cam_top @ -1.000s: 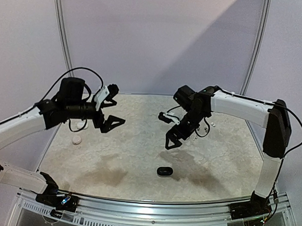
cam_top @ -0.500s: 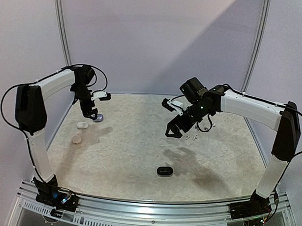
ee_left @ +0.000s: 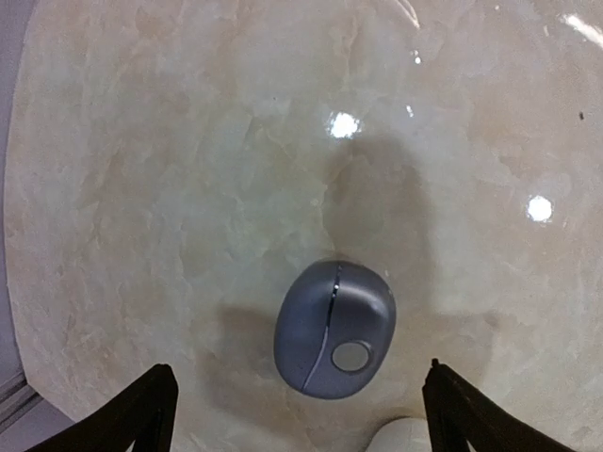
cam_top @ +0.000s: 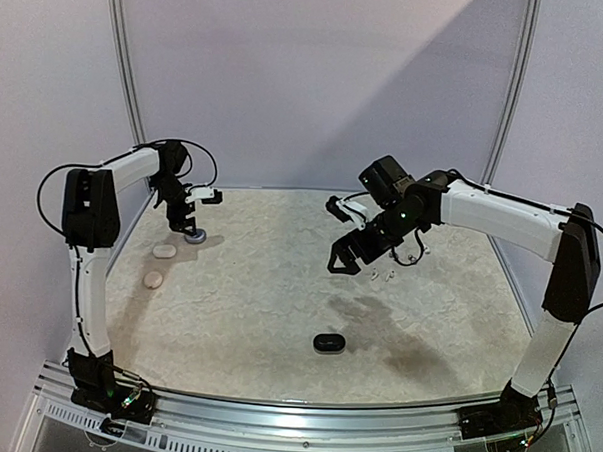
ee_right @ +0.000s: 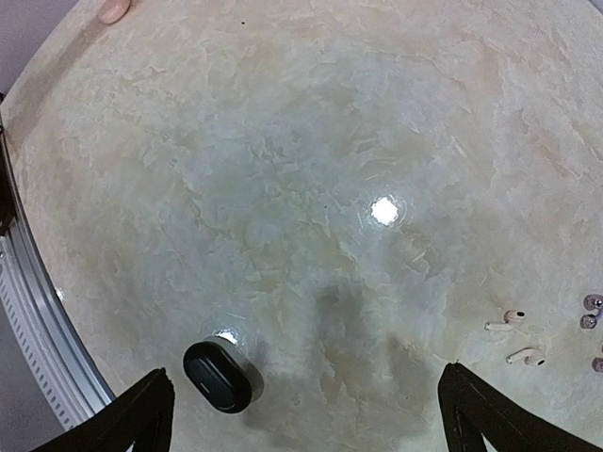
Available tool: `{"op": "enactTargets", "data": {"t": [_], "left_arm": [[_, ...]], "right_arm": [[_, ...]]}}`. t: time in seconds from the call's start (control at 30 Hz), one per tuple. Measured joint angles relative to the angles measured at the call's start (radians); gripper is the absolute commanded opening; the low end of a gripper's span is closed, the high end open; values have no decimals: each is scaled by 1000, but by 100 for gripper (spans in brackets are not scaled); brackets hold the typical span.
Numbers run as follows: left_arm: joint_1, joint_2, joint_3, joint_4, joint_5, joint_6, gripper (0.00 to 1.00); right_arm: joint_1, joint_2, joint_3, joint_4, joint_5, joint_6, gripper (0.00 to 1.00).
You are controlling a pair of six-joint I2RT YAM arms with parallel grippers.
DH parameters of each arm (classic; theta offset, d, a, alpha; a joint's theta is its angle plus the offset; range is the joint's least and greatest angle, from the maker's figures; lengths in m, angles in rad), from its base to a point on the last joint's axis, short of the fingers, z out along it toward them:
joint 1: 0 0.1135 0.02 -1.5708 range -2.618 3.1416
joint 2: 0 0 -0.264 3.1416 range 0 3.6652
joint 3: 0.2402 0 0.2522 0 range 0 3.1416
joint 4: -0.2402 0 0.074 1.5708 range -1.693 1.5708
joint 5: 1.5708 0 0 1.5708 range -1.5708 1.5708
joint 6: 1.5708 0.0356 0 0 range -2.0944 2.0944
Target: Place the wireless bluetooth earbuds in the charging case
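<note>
A closed grey-blue charging case (ee_left: 334,330) with a round button lies on the table at the back left (cam_top: 194,236). My left gripper (ee_left: 300,369) hangs straight above it, open, a fingertip on either side and nothing held. Two white earbuds (ee_right: 509,318) lie at the right, with silvery-grey ones (ee_right: 590,311) beyond them. From the top view the white pair (cam_top: 382,275) shows just right of my right gripper (cam_top: 339,235). That gripper (ee_right: 303,372) is open and empty above the table, and a closed black case (ee_right: 221,375) lies near its left fingertip.
A white case (cam_top: 164,250) and a pinkish case (cam_top: 153,279) lie near the table's left edge; the white one (ee_left: 405,435) peeks in beside the grey-blue case. The black case (cam_top: 327,342) sits front centre. A metal rail (cam_top: 293,411) borders the front.
My left arm has swung to the back left corner and come down over the grey-blue case. The right gripper has shifted slightly back and stayed open.
</note>
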Motion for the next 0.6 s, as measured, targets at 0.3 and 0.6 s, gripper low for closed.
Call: {"op": "enactTargets", "data": {"t": [0.3,0.6], "left_arm": [[0,96,17,-7,39,77,74],[0,106,18,-21,42,99,60]], "right_arm": [[0,0,0,-11,-2,43,99],[0,0,0,-17,-2,54,99]]}}
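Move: The purple-grey case lies about 5 cm below the left hand, roughly 1 cm back and 1 cm to its right. From that hand, the white case is some 7 cm back, 6 cm left and 6 cm down; the pink case is about 16 cm back, 6 cm left and equally low. From the right hand, the purple-grey case is roughly 19 cm ahead, 36 cm left and 14 cm down. The left hand sinks about 5 cm over the purple-grey case, fingers partly closing from wide open around its sides. ##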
